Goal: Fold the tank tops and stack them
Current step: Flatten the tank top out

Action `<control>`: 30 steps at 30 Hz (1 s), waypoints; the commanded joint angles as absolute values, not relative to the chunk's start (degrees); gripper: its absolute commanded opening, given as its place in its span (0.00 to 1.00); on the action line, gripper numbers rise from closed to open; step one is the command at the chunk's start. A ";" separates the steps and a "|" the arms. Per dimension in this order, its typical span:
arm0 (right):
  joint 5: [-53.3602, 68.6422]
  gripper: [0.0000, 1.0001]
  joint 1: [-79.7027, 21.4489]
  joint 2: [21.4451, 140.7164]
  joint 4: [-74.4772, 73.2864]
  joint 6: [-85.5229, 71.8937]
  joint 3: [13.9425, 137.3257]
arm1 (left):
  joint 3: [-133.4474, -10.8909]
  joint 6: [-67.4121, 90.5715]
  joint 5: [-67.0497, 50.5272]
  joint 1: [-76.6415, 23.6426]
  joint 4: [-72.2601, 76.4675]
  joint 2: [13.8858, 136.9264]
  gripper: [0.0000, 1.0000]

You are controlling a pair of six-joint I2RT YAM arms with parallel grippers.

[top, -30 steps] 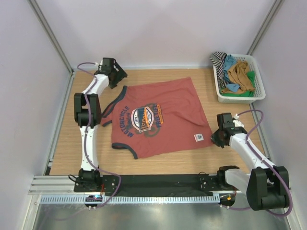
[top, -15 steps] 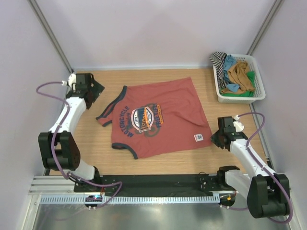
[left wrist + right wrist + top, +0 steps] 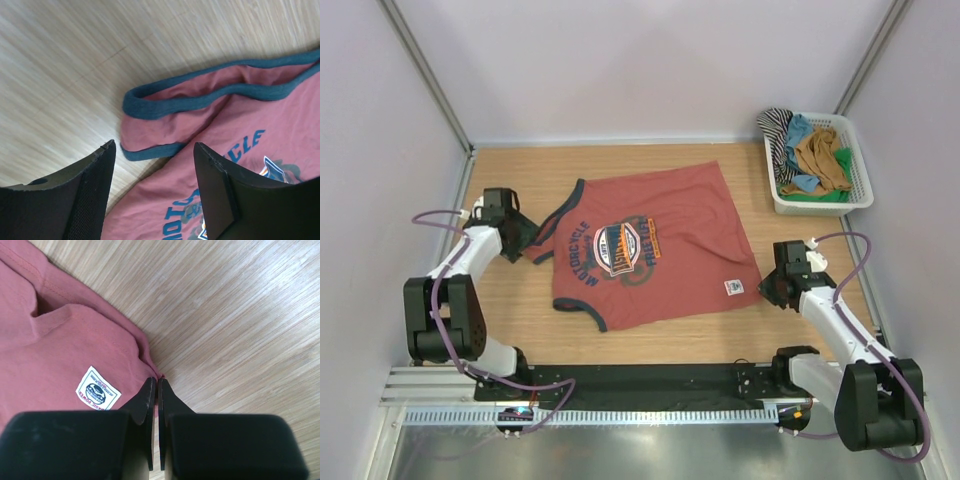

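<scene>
A rust-red tank top [image 3: 670,205] with navy trim and a chest print lies flat mid-table. My left gripper [image 3: 524,240] hovers open at its left shoulder strap. In the left wrist view the navy-edged strap [image 3: 200,97] lies just ahead of the gripper [image 3: 152,147], and red cloth [image 3: 280,130] shows between the fingers. My right gripper [image 3: 767,290] sits at the shirt's near right hem corner. In the right wrist view its jaws [image 3: 156,379] are shut on that corner of the tank top [image 3: 60,340], beside a white label [image 3: 98,389].
A white basket [image 3: 810,206] at the back right holds more tank tops: ochre-brown [image 3: 820,155], blue, green and striped. Grey walls close in the wooden table [image 3: 500,320] on three sides.
The left arm swung from the back-left corner forward to the shirt's left shoulder strap. The right gripper stayed at the hem corner. The shirt has not moved.
</scene>
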State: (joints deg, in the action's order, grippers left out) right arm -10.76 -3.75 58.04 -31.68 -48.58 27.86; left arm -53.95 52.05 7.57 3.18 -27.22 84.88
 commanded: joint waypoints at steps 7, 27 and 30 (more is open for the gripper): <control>-10.46 0.01 -3.87 56.34 -30.15 -51.94 29.09 | -53.52 50.45 4.47 3.60 -21.09 89.73 0.61; -13.88 0.01 -3.87 52.91 -34.71 -53.00 30.67 | -58.96 47.29 6.15 10.62 -20.74 101.69 0.00; -15.20 0.01 -3.87 51.34 -35.24 -53.52 30.32 | -62.03 46.93 8.34 13.62 -21.62 100.81 0.00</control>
State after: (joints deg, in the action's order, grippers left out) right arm -11.84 -3.75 53.43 -34.48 -51.92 28.38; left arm -59.09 48.75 4.14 10.07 -19.35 100.75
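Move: The tank top's folded-over strap end lies about 6 cm below my open left fingers, 1 cm ahead and 1 cm to the right. The shirt's print is some 21 cm to my left hand's right, level with it. The far armhole corner is about 19 cm ahead and 12 cm right, and the near strap corner 14 cm back and 12 cm right. From my right hand, the strap end is roughly 56 cm left and 12 cm ahead. I sink my left hand about 5 cm onto the loose strap end and shut the fingers, pinching its dark trim close to the table. Then I draw it left and forward, some 5 cm, low and away from the print. My right hand keeps its pinch on the hem corner, nearly in place, rising only a centimetre or so. ##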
